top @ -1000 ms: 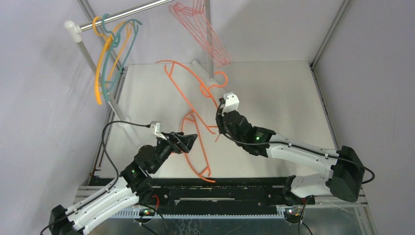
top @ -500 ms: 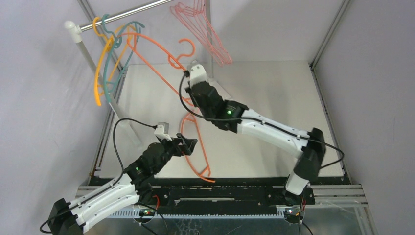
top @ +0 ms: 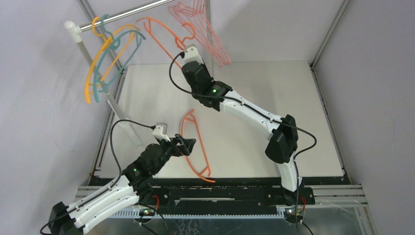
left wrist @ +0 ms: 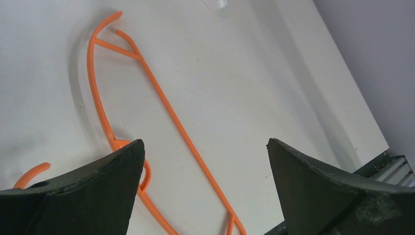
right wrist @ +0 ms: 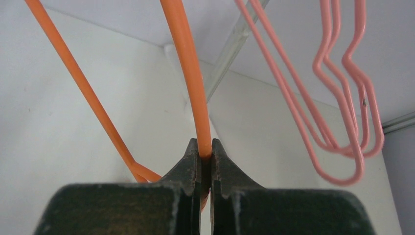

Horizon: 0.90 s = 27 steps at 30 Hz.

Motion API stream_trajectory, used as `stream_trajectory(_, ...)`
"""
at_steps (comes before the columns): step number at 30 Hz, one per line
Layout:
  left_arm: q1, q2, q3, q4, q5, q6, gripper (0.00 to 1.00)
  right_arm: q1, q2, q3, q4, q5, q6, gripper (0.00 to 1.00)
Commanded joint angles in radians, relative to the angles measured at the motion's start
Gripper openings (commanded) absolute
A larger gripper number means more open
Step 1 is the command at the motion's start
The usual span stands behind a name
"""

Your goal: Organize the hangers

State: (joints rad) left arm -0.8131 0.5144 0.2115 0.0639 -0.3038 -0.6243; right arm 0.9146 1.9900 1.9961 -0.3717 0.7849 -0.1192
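My right gripper (top: 186, 49) (right wrist: 205, 147) is raised near the silver rail (top: 132, 12) and shut on a bright orange hanger (top: 161, 27) (right wrist: 188, 73), pinching its wire between both fingers. The hanger's hook curls just above the gripper, between the rail's hung hangers. A yellow-orange hanger (top: 98, 68) and a teal hanger (top: 110, 63) hang at the rail's left end. Pale pink hangers (top: 205, 34) (right wrist: 342, 98) hang to the right. Another orange hanger (top: 199, 147) (left wrist: 166, 107) lies flat on the table. My left gripper (top: 188, 145) (left wrist: 204, 143) hovers open over it, holding nothing.
A white post (top: 73, 29) carries the rail's left end and slants down to the table's left edge. Grey walls close in the white table (top: 274, 98) on three sides. The right arm stretches diagonally across the table's middle.
The right arm has lifted its orange hanger further up and left to the rail. The yellow-orange and teal hangers have swung left. The left arm has barely moved.
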Motion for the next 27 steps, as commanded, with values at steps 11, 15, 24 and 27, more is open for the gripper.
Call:
stream_trajectory(11, 0.002, 0.042, 0.034, 0.043, 0.013, 0.037, 0.99, 0.016, 0.127, 0.237, 0.290, 0.120, -0.223, 0.00)
stream_trajectory(15, 0.003, 0.059, 0.032, 0.056, 0.021, 0.037, 0.99, 0.012, 0.143, 0.266, 0.375, 0.123, -0.276, 0.00)
stream_trajectory(24, 0.002, 0.082, 0.040, 0.068, 0.037, 0.043, 0.99, 0.008, 0.274, 0.421, 0.487, 0.090, -0.384, 0.00)
stream_trajectory(27, 0.003, 0.074, 0.033, 0.065, 0.040, 0.036, 1.00, 0.003, 0.306, 0.441, 0.541, 0.077, -0.411, 0.00)
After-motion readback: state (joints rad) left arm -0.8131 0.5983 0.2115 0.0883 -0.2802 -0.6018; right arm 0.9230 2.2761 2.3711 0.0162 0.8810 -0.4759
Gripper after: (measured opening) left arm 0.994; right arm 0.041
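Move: The rail section I'm carrying the orange hanger to is roughly 8 cm ahead of my right hand, 8 cm to its left and 18 cm above. The pink hangers hang close by, about 7 cm ahead, 4 cm right and 8 cm up. The yellow and teal hangers are some 24 cm left, 6 cm back and 7 cm up. From my left hand, that rail section lies about 28 cm ahead, 8 cm left and 35 cm up. With the orange hanger still pinched by one shoulder, I lift my right hand about 7 cm towards the rail while reaching 5 cm forward and 4 cm left, clear to the left of the pink hangers. I tip the fingers up some 20 degrees and keep them shut. My left hand, wide open, just sinks a centimetre or two. ##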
